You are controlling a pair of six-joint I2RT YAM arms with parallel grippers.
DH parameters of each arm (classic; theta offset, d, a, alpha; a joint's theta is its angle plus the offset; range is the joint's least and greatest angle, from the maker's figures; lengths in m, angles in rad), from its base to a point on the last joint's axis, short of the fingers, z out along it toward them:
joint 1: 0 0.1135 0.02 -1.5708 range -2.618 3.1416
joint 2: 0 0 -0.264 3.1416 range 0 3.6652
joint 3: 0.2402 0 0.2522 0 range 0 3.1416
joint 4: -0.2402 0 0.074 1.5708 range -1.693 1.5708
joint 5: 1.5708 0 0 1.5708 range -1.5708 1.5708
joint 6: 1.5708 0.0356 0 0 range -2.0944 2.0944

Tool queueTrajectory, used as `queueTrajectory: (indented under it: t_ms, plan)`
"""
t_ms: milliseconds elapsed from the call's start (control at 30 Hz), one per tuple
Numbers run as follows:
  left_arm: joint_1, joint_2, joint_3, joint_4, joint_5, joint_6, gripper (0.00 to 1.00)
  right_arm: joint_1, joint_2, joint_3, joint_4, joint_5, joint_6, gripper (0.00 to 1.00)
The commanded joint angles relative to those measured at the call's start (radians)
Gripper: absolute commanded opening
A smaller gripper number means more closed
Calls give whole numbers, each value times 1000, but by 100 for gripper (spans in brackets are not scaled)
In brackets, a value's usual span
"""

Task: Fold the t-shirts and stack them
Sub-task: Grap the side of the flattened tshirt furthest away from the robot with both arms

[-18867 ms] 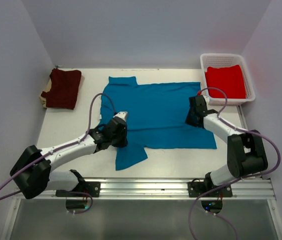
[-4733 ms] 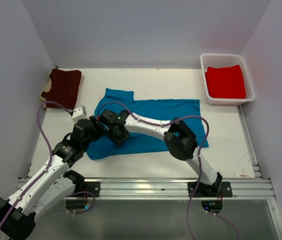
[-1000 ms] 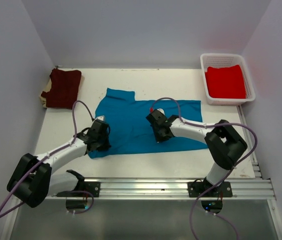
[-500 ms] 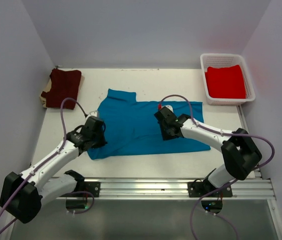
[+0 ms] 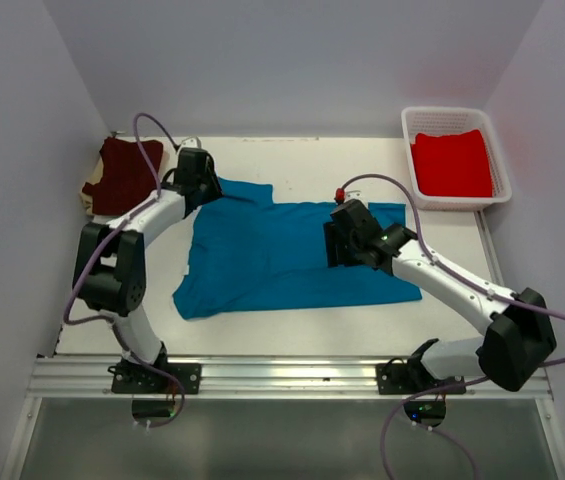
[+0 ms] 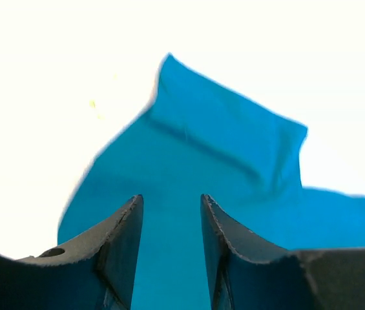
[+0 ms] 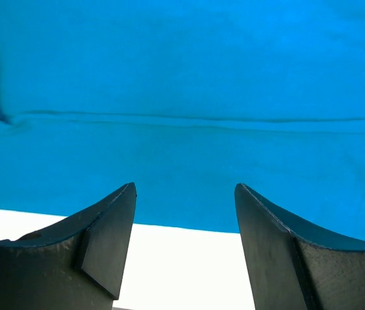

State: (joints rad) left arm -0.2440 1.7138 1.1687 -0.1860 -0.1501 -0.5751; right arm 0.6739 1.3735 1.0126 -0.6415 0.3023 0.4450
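The teal-blue t-shirt (image 5: 262, 250) lies folded lengthwise on the white table, one sleeve sticking out at its far left corner. My left gripper (image 5: 207, 187) hovers at that sleeve; in the left wrist view the left gripper (image 6: 170, 201) is open, with teal cloth (image 6: 195, 168) beneath and nothing between the fingers. My right gripper (image 5: 338, 245) is over the shirt's right half. In the right wrist view the right gripper (image 7: 185, 188) is open above the shirt's edge (image 7: 182, 161), holding nothing. A folded dark maroon t-shirt (image 5: 127, 175) lies at the far left. The bright red t-shirt (image 5: 452, 163) sits in the basket.
The white mesh basket (image 5: 408, 160) stands at the far right corner of the table. White walls close in the left, back and right sides. A metal rail (image 5: 292, 375) carrying the arm bases runs along the near edge.
Both grippers were shut on the teal shirt and have opened, letting it go. My left arm swung from the shirt's near left corner to its far left sleeve. The right gripper shifted slightly left.
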Motion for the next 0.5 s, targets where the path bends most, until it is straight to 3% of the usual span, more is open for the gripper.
queueTrajectory:
  t_ms: [0, 233, 467]
  plan:
    - [41, 122, 158, 88, 13, 81, 45, 0, -103, 11, -41, 32, -6, 67]
    - [115, 393, 435, 54, 87, 133, 47, 1, -175, -28, -83, 26, -3, 67]
    - [158, 513, 503, 88, 239, 146, 47, 0, -221, -39, -112, 29, 8, 68]
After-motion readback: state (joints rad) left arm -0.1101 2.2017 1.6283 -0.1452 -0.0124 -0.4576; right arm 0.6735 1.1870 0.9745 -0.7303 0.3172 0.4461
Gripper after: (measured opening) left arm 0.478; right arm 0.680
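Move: The flattened blue t-shirt's far-left corner, a turned-out sleeve, lies about 15 cm straight ahead of the left hand and 10 cm below it. The stack of dark red folded shirts sits roughly 25 cm to that hand's left and 13 cm ahead. The shirt's far-right corner is some 21 cm ahead of the right hand, 17 cm to its right and 11 cm below. The white basket stands about 12 cm beyond that corner and 17 cm farther right. Towards the t-shirt's far-left sleeve corner the left hand reaches quickly forward, about 12 cm, sinking some 5 cm, steepest at the end as the reach slows; its fingers stay about half open and its tilt hardly changes. Over the shirt's right half the empty right hand rises about 3 cm, then eases back and to the right by a similar amount, fingers still open. ##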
